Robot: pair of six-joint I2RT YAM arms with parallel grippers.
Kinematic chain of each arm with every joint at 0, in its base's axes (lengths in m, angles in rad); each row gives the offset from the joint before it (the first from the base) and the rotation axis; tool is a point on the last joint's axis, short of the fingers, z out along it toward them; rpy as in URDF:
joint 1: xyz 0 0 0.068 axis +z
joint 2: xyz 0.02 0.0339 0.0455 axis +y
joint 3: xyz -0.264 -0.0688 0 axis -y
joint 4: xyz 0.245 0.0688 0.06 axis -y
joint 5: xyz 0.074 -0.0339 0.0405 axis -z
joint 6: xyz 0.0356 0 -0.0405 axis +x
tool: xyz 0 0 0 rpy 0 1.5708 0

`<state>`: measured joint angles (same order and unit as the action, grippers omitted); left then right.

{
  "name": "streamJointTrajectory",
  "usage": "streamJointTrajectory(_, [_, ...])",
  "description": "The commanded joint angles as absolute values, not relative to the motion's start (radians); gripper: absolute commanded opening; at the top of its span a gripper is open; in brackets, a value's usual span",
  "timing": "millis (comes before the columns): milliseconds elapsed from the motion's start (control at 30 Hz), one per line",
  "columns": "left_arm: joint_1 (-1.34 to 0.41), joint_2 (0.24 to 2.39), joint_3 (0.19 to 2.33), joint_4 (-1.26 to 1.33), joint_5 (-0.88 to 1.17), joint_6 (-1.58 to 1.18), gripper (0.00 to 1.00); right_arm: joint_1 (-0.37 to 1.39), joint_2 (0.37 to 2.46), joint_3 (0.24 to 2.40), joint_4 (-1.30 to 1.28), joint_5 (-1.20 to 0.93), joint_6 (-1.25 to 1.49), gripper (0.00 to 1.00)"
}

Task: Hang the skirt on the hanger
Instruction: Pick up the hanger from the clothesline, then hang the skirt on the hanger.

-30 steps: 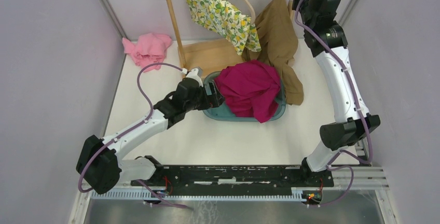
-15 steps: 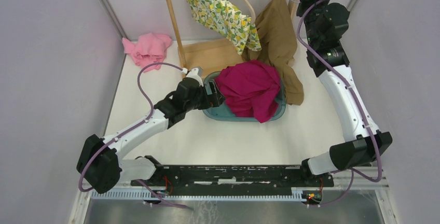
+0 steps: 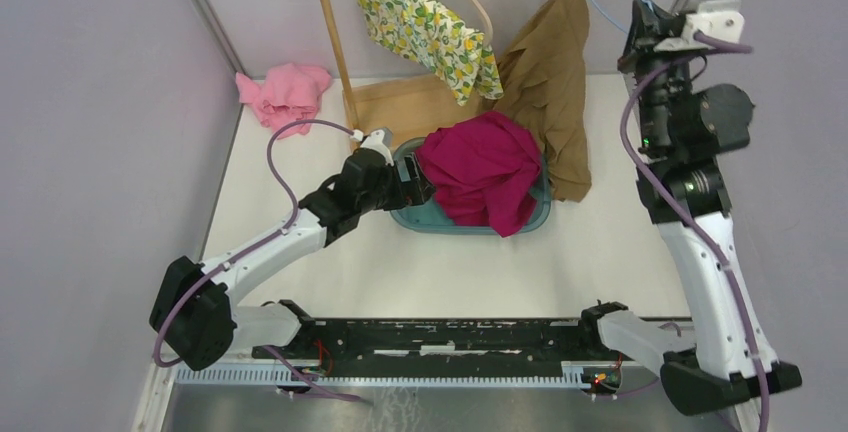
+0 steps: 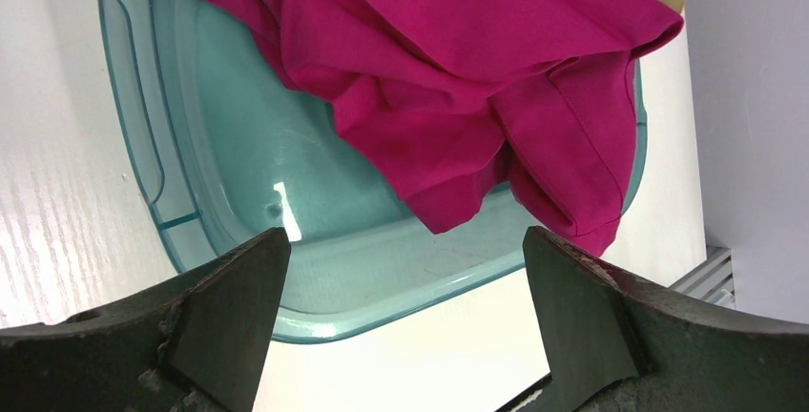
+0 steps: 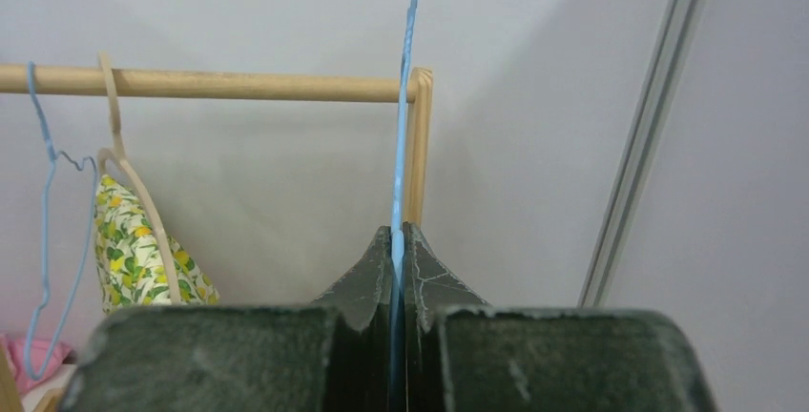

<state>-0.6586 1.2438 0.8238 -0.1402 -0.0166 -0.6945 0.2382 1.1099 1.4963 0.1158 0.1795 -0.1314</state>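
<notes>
My right gripper (image 3: 640,14) (image 5: 401,233) is held high at the back right, shut on the thin wire of a blue hanger (image 5: 405,97) (image 3: 598,4). A brown skirt (image 3: 548,82) drapes down from that hanger's far end, its hem resting on the table. The wrist view shows the wire running up past the wooden rail (image 5: 210,83). My left gripper (image 3: 418,188) (image 4: 405,250) is open at the left rim of a teal basin (image 4: 238,193) (image 3: 420,220), with nothing between its fingers. A magenta garment (image 3: 485,170) (image 4: 458,59) is heaped in the basin.
A lemon-print garment (image 3: 425,22) (image 5: 143,250) hangs on a beige hanger on the wooden rack. A second blue hanger (image 5: 43,193) hangs on the rail. A pink cloth (image 3: 285,92) lies at the back left, and the rack's wooden base lies behind the basin. Walls close in on both sides.
My right arm has swung right and toward me, drawing the blue hanger with it and pulling the brown skirt's top taut. The left arm has not moved.
</notes>
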Motion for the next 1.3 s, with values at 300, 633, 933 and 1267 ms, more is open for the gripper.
streamJointTrajectory(300, [-0.699,1.114,1.045,-0.146,0.106,-0.629,0.99,0.236,0.674,1.417,0.041,0.098,-0.050,0.01])
streamJointTrajectory(633, [-0.698,1.112,1.304,-0.203,0.205,-0.578,0.99,0.235,0.591,1.667,-0.322,-0.042,0.028,0.01])
streamJointTrajectory(933, [-0.695,1.056,1.364,-0.319,0.128,-0.553,0.99,0.236,0.578,1.811,-0.540,-0.229,0.167,0.01])
streamJointTrajectory(1267, [-0.695,0.993,1.349,-0.398,0.049,-0.559,0.99,0.236,0.561,1.662,-0.524,-0.470,0.395,0.01])
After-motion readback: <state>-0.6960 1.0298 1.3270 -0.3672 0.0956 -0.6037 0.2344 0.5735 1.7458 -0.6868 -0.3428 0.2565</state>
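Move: The right hand, about 50 cm above the table, already holds the blue hanger by one end; the brown skirt hanging from it has its middle some 8 cm ahead, 4 cm to the left and 22 cm below. From that hand the lemon cloth is about 17 cm ahead, 23 cm left and 20 cm below, and the magenta cloth level fore and aft, 13 cm left and 45 cm below. From the open left hand, the skirt lies about 13 cm ahead, 21 cm right and 15 cm higher. Keeping its pinch on the end of the blue hanger, the right hand pulls it back some 30 cm towards the robot at nearly constant height, away from the clothesline, and in the later part turns about 35 degrees counter-clockwise with a small swing to the left, so the hanger's far end points towards the left arm's side. Meanwhile the left hand, touching nothing and with fingers wide open, rises about 26 cm from beside the basket, tipping its fingers upward and easing back a few centimetres. ##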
